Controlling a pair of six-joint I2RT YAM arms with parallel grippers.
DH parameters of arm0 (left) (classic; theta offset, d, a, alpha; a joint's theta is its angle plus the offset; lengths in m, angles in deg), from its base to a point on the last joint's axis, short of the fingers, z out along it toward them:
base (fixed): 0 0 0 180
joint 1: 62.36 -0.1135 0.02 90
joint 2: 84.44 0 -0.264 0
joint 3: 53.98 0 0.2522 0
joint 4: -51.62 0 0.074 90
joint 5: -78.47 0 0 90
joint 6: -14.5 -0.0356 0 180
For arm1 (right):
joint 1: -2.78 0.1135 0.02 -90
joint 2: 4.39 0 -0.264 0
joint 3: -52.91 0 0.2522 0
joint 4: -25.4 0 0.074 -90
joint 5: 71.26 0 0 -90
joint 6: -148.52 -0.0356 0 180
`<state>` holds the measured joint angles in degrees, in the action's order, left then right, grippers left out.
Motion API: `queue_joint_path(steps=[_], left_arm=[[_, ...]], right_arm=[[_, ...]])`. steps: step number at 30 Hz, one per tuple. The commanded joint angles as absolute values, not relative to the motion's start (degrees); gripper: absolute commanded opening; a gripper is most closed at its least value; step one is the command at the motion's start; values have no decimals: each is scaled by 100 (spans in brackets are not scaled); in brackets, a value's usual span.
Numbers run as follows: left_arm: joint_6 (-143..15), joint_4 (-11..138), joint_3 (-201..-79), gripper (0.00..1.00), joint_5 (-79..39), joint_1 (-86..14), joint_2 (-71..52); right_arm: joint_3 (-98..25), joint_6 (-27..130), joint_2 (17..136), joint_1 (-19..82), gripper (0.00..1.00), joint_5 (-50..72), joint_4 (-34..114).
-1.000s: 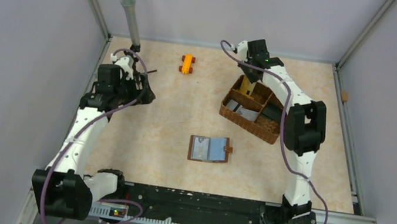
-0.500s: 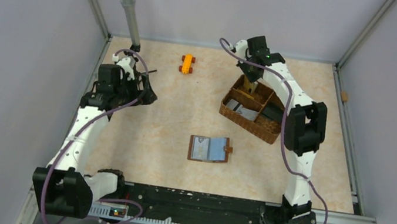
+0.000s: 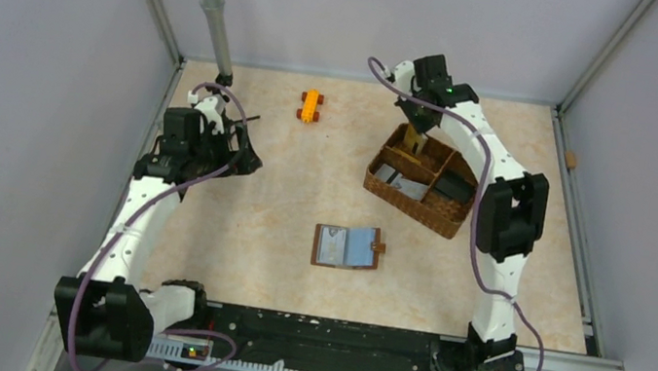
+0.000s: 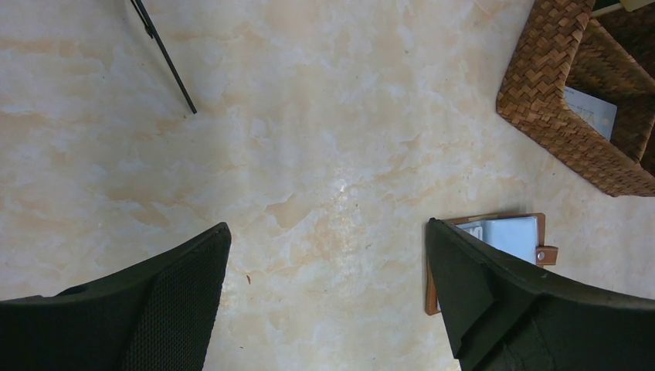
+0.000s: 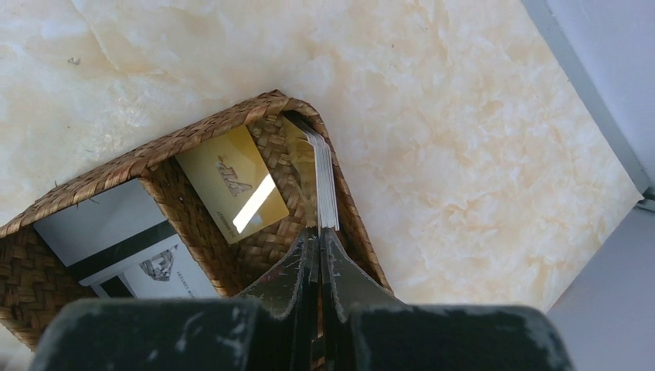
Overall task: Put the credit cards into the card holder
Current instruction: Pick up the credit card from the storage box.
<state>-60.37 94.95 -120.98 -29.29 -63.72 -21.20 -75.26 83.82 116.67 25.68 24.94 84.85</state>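
Observation:
The card holder [image 3: 347, 246] lies open on the table, brown with blue pockets; its edge and snap tab show in the left wrist view [image 4: 510, 232]. Credit cards sit in the woven basket [image 5: 193, 127]: a gold card [image 5: 232, 183] flat in one compartment, a grey and white card [image 5: 116, 232] beside it, and a stack of cards [image 5: 324, 182] on edge against the far wall. My right gripper [image 5: 319, 232] is shut, pinching the near edge of a card from that stack. My left gripper [image 4: 328, 239] hangs open over bare table at the left, holding nothing.
The basket [image 3: 415, 208] stands right of centre, behind the card holder. An orange toy car [image 3: 310, 105] sits at the back. A grey upright tube [image 3: 216, 26] stands at the back left corner. A thin black rod [image 4: 166, 58] lies near the left gripper. Walls enclose the table.
My right gripper closed at the upright stack in the basket and its wrist shifted slightly right. The left arm has not moved.

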Motion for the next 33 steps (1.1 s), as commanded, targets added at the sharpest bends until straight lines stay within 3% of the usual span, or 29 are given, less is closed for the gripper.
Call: queue_joint_path(steps=[1, 19, 25, 33], left_arm=[[-5977, 9229, -12074, 99, -3050, -6396, -2239], [-5990, 9215, -12064, 99, -3154, -6394, -2255], [-6013, 8838, -11967, 98, -4134, -6359, -2308], [-5801, 8322, -11876, 97, -4496, -5098, -2462]], right_arm=[[-7601, 8339, 10993, 2603, 0, 2675, 8332], [-7682, 8455, 10795, 2599, 0, 2948, 8258], [-7967, 8008, 10363, 2718, 0, 3131, 8641], [-6431, 6819, 9023, 3344, 0, 1609, 8646]])
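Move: Roughly 30 cm back and 15 cm to the left of the right hand, about 13 cm lower, lies the open card holder; this hand already pinches a card at the storage box's far-left compartment. The box's middle is some 11 cm back and 2 cm right of it, the loose yellow card about 5 cm back and 1 cm left, both below. From the left hand the card holder is about 11 cm back, 27 cm right and 15 cm down. Drawing its card up out of the stack, the right hand rises about 4.5 cm, hangs there briefly, then goes on up and back over the storage box, about 11 cm higher in all and 6 cm nearer the base, fingers shut and tilting slightly upward. Late on, the left hand, still wide open, sweeps about 7 cm right towards the card holder, turning some 15 degrees clockwise. ##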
